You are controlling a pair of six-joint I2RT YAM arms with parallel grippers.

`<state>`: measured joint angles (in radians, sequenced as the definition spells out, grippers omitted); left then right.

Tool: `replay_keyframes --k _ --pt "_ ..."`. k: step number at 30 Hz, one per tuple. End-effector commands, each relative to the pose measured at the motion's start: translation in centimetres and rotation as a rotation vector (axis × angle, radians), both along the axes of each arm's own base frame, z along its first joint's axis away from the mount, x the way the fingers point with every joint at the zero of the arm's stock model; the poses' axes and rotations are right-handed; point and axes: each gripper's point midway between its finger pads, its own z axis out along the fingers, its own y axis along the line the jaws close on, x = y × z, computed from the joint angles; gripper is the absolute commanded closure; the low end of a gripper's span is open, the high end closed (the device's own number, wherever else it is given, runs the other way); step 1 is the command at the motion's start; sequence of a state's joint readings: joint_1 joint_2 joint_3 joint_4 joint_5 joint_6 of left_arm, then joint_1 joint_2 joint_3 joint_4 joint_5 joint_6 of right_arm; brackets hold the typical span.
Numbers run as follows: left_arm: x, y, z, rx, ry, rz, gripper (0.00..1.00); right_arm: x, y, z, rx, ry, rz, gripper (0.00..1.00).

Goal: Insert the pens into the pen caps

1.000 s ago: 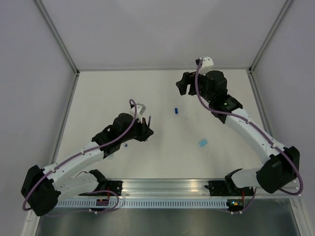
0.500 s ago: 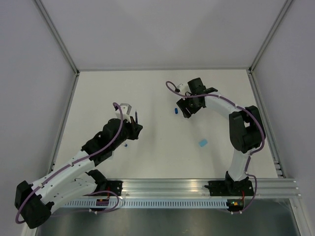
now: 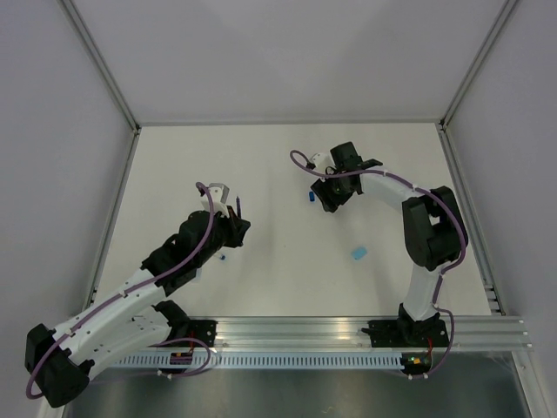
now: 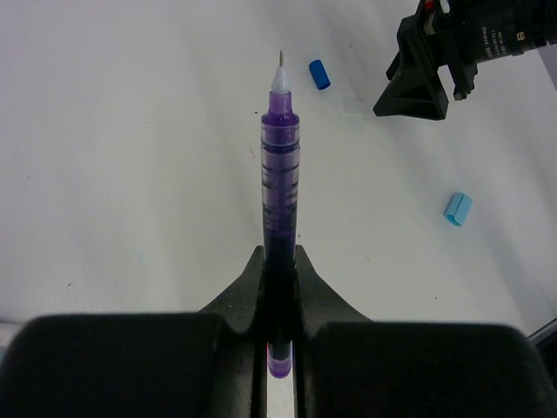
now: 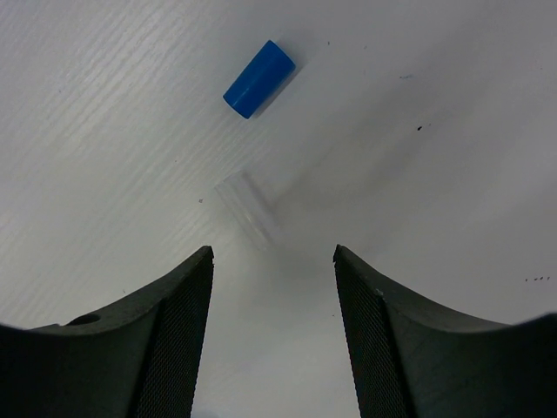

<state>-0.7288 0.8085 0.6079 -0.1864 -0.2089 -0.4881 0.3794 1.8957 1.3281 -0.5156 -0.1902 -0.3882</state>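
My left gripper (image 3: 236, 223) is shut on the dark purple pen (image 4: 280, 174), which points forward with its bare tip out, above the table (image 3: 174, 174). The pen also shows in the top view (image 3: 239, 207). The dark blue cap (image 3: 311, 198) lies on the table, also in the left wrist view (image 4: 318, 74) and the right wrist view (image 5: 258, 67). My right gripper (image 3: 327, 202) is open just right of it, low over the table (image 5: 273, 252). A faint clear stub (image 5: 248, 209) lies just ahead of its fingertips. The light blue cap (image 3: 358, 253) lies nearer. A white-barrelled pen shows partly under my left arm.
The white-barrelled pen's dark blue end (image 3: 224, 257) lies on the table below my left gripper. White walls with metal posts (image 3: 104, 70) enclose the table on three sides. The aluminium rail (image 3: 296, 335) with the arm bases runs along the near edge.
The right arm has swung from the back of the table down beside the dark blue cap. The left arm has drawn left and back a little with the pen in it.
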Motion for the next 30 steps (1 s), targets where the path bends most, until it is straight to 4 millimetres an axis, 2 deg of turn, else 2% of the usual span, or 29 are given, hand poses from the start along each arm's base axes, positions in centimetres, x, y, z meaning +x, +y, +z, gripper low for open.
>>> replay_keyframes --k 1,5,6,16,21,22,25,29,30 --pt "0.3 0.3 0.3 -0.022 -0.005 0.035 0.98 0.7 0.9 -0.1 0.005 -0.042 0.039 0.36" --pt "0.3 0.3 0.4 -0.028 -0.009 0.037 0.98 0.0 0.9 -1.7 -0.065 -0.034 0.049 0.37" --pt "0.3 0.3 0.4 -0.027 -0.009 0.037 0.98 -0.3 1.4 -1.9 -0.086 -0.039 0.064 0.37" --pt "0.3 0.5 0.3 -0.020 -0.006 0.047 0.98 -0.8 1.0 -2.7 -0.188 -0.031 0.063 0.37" --pt "0.3 0.6 0.2 -0.019 -0.006 0.050 0.98 -1.3 1.1 -4.0 -0.208 0.021 0.065 0.40" --pt "0.3 0.6 0.2 -0.018 -0.005 0.050 0.98 -1.2 0.6 -4.0 -0.229 0.018 0.053 0.41" --pt "0.3 0.6 0.1 -0.016 -0.004 0.052 0.98 -1.5 0.4 -4.1 -0.239 0.030 0.044 0.48" --pt "0.3 0.6 0.1 -0.016 -0.003 0.050 0.98 -1.8 0.5 -3.6 -0.235 0.031 0.029 0.64" --pt "0.3 0.6 0.2 -0.017 -0.005 0.052 0.98 -1.8 0.5 -3.4 -0.235 0.037 0.023 0.65"
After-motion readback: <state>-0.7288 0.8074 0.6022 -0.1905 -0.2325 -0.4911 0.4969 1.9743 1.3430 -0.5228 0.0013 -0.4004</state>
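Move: The clear pen cap lies on the table about 2 cm to the right hand's left, level with it in reach and some 4 cm below. From that hand, the blue cap lies around 4 cm ahead and 5 cm left, and the light-blue piece 13 cm back and 8 cm right, both as low. From the left hand, which holds the purple pen, the clear cap is about 15 cm ahead, 20 cm right and 18 cm down. Down and a little to the left, the right hand sinks about 3 cm onto the clear pen cap, drawing back slightly as its fingers tip some 10 degrees steeper. Only once it is low do the fingers start closing, to roughly half their earlier gap, bringing the tips in on either side of the cap. The left hand keeps the purple pen raised, practically still. ##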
